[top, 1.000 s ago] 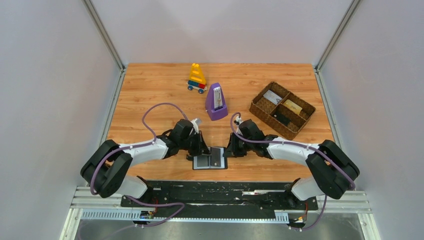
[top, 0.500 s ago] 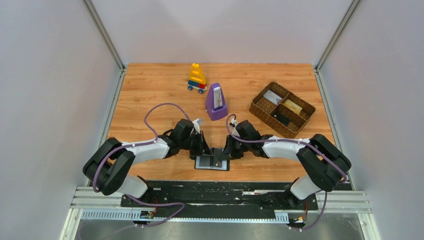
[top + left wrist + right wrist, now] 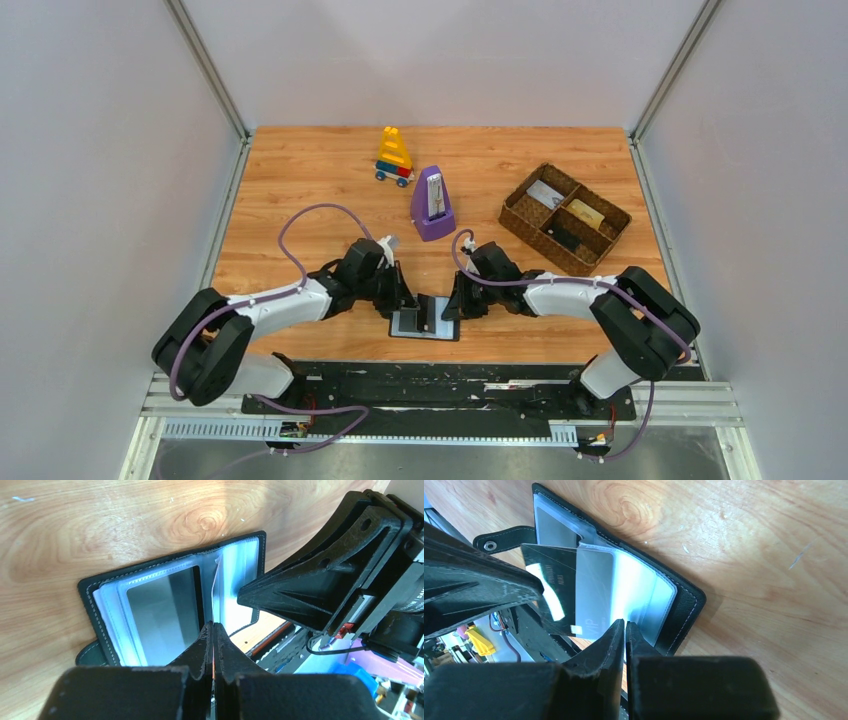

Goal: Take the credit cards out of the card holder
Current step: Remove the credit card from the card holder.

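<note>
The card holder (image 3: pixel 425 322) lies open on the table between both grippers, black rim (image 3: pixel 86 600) round clear sleeves. My left gripper (image 3: pixel 407 302) (image 3: pixel 213 625) is shut, and a thin leaf stands edge-on into its tips. From the right wrist this looks like a dark credit card (image 3: pixel 541 562) pulled partway out, running under the left gripper's finger (image 3: pixel 484 590). A grey card marked VIP (image 3: pixel 594 585) sits in a sleeve. My right gripper (image 3: pixel 451 305) (image 3: pixel 625 623) is shut at that sleeve's near edge. Another grey card (image 3: pixel 165 605) fills the left panel.
A purple metronome (image 3: pixel 432 204) and a toy of coloured bricks (image 3: pixel 394 156) stand behind the grippers. At the back right is a brown woven divided tray (image 3: pixel 520 210) with a few flat items. The card holder lies close to the table's front edge and the black rail (image 3: pixel 440 385).
The right gripper has drawn slightly closer over the card holder, which has slid a little to the right. The right jaws have closed a touch more. The left stays shut.
</note>
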Motion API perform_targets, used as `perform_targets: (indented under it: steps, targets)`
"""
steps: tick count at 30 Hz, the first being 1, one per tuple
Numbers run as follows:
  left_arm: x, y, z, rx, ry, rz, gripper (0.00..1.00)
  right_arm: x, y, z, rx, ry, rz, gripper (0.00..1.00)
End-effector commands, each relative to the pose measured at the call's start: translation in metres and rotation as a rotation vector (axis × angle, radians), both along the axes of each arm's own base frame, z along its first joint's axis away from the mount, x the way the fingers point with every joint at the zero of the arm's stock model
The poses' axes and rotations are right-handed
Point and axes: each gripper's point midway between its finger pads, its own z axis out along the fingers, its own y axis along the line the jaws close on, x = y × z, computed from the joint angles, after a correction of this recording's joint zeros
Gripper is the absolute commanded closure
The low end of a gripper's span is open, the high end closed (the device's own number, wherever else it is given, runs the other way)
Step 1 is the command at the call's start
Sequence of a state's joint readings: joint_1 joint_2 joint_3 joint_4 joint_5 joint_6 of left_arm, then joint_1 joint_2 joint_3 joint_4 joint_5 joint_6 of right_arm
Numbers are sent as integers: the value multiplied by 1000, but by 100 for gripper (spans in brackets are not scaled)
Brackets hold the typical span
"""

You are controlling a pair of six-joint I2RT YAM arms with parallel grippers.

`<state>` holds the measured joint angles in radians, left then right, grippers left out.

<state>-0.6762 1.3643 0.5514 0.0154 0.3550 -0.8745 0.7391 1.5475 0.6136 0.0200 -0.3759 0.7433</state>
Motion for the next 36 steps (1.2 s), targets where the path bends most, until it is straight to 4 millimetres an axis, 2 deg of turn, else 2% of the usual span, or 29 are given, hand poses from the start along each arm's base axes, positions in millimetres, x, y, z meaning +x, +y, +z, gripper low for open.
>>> perform_targets:
  steps: [1,7,15,21,27,30,36]
  targets:
    - [14,9,19,30,-90,46,100,5,-5,-2,-25,-36,-18,93]
    - [13,15,25,39,-106,61,100,8,-5,3,-28,-63,-11,93]
    - [11,18,34,39,-137,39,100,10,-1,45,55,-220,79,88]
    - [7,23,39,42,-152,33,100,9,3,75,122,-308,130,81]
    - [0,20,53,7,-197,-31,100,15,9,93,162,-394,226,65]
    - [-6,17,60,-22,-214,-77,100,18,12,108,208,-444,304,60]
    - [-25,2,81,-140,-237,-222,100,21,14,133,284,-550,428,55]
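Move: The left fingers already pinch the dark credit card, its far part still under the clear film of the holder's right page; the card's middle is about 3 cm right, 1 cm back and 2 cm below them. The open card holder's middle lies some 2 cm right, 2 cm back and 4 cm below. From the right hand, resting on that page, the holder's middle is 3 cm left and 1 cm down. The metronome stands about 18 cm ahead of the left hand, 4 cm right and slightly higher. Keeping its pinch on the credit card, the left hand draws it out of the clear sleeve, up and left, then on up and a little back, rising about 5 cm in all. The right fingertips at first stay on the right page, then come free and lift fast, roughly 10 cm up and slightly forward, opening to nearly half while the hand tilts some 30 degrees. ##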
